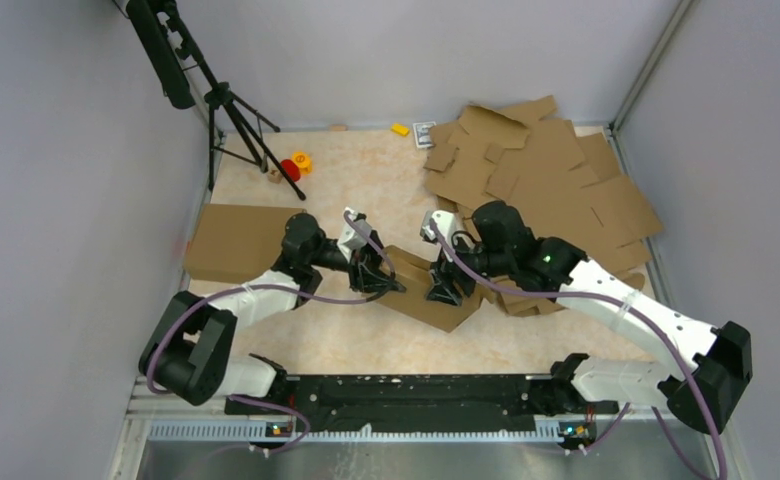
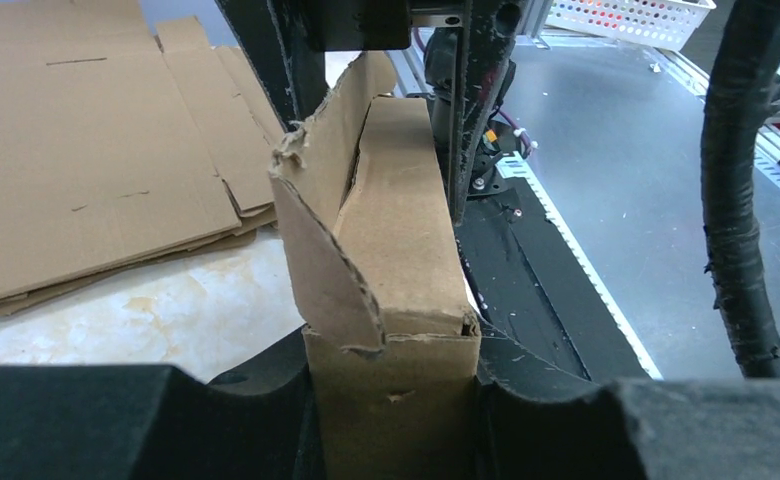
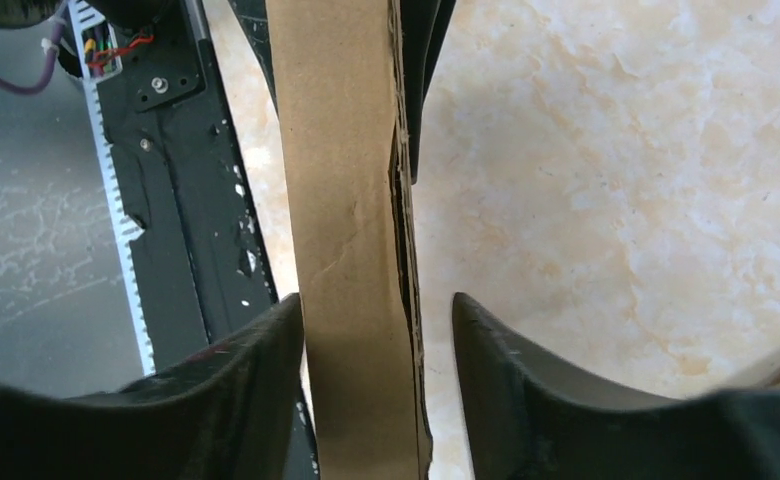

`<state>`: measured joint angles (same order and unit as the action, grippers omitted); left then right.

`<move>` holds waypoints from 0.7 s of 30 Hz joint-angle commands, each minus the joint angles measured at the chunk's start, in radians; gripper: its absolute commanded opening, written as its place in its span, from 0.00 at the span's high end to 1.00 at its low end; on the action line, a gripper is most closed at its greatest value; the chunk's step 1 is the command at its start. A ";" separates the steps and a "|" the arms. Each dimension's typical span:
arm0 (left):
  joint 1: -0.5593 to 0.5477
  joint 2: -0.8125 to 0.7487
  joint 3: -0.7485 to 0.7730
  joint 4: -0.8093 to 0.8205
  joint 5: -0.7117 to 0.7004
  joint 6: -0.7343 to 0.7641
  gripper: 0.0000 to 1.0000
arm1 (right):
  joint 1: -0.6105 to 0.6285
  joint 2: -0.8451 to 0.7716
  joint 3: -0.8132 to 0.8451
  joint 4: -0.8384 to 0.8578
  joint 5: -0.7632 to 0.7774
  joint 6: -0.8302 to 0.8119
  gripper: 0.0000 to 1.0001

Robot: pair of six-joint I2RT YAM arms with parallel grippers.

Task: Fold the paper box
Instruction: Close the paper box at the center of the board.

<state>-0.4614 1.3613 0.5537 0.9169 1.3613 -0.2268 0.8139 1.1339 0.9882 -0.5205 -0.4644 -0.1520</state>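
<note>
The paper box (image 1: 418,292) is a partly folded brown cardboard shell, held above the marbled table between my two arms. My left gripper (image 1: 378,280) is shut on one end of it. In the left wrist view the box (image 2: 396,240) fills the space between the fingers of this gripper (image 2: 393,400), and a torn flap curls off its left wall. My right gripper (image 1: 446,290) straddles the other end. In the right wrist view a narrow box wall (image 3: 351,250) stands between the open jaws of that gripper (image 3: 378,330), close against the left finger (image 3: 256,360), with a gap to the right finger (image 3: 511,360).
A heap of flat cardboard blanks (image 1: 546,180) covers the back right of the table. A closed brown cardboard box lies at the left. A black tripod (image 1: 236,120) stands at the back left beside small red (image 1: 291,169) and yellow (image 1: 400,129) items. The black base rail (image 1: 406,392) runs along the near edge.
</note>
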 commanded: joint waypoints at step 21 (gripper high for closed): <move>-0.004 -0.333 -0.158 -0.207 -0.643 0.176 0.11 | -0.001 0.046 0.067 -0.205 0.288 0.046 0.77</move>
<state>-0.4629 1.1172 0.4797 0.6434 1.0233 0.0051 0.8150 1.1538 1.0416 -0.6670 -0.2790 -0.1368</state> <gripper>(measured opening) 0.806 0.342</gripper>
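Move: The paper box's middle lies about 8 cm to the right of the left hand, level fore and aft and some 3 cm below; the left fingers already grip its end. From the right hand, whose part-open fingers straddle it, the box's middle is about 2 cm left and 3 cm below. The cardboard pile lies roughly 28 cm right of this hand, 14 cm ahead and 14 cm below. Left fingers free the box, shifting 3 cm forward; right fingers pinch and draw it some 3 cm right. ##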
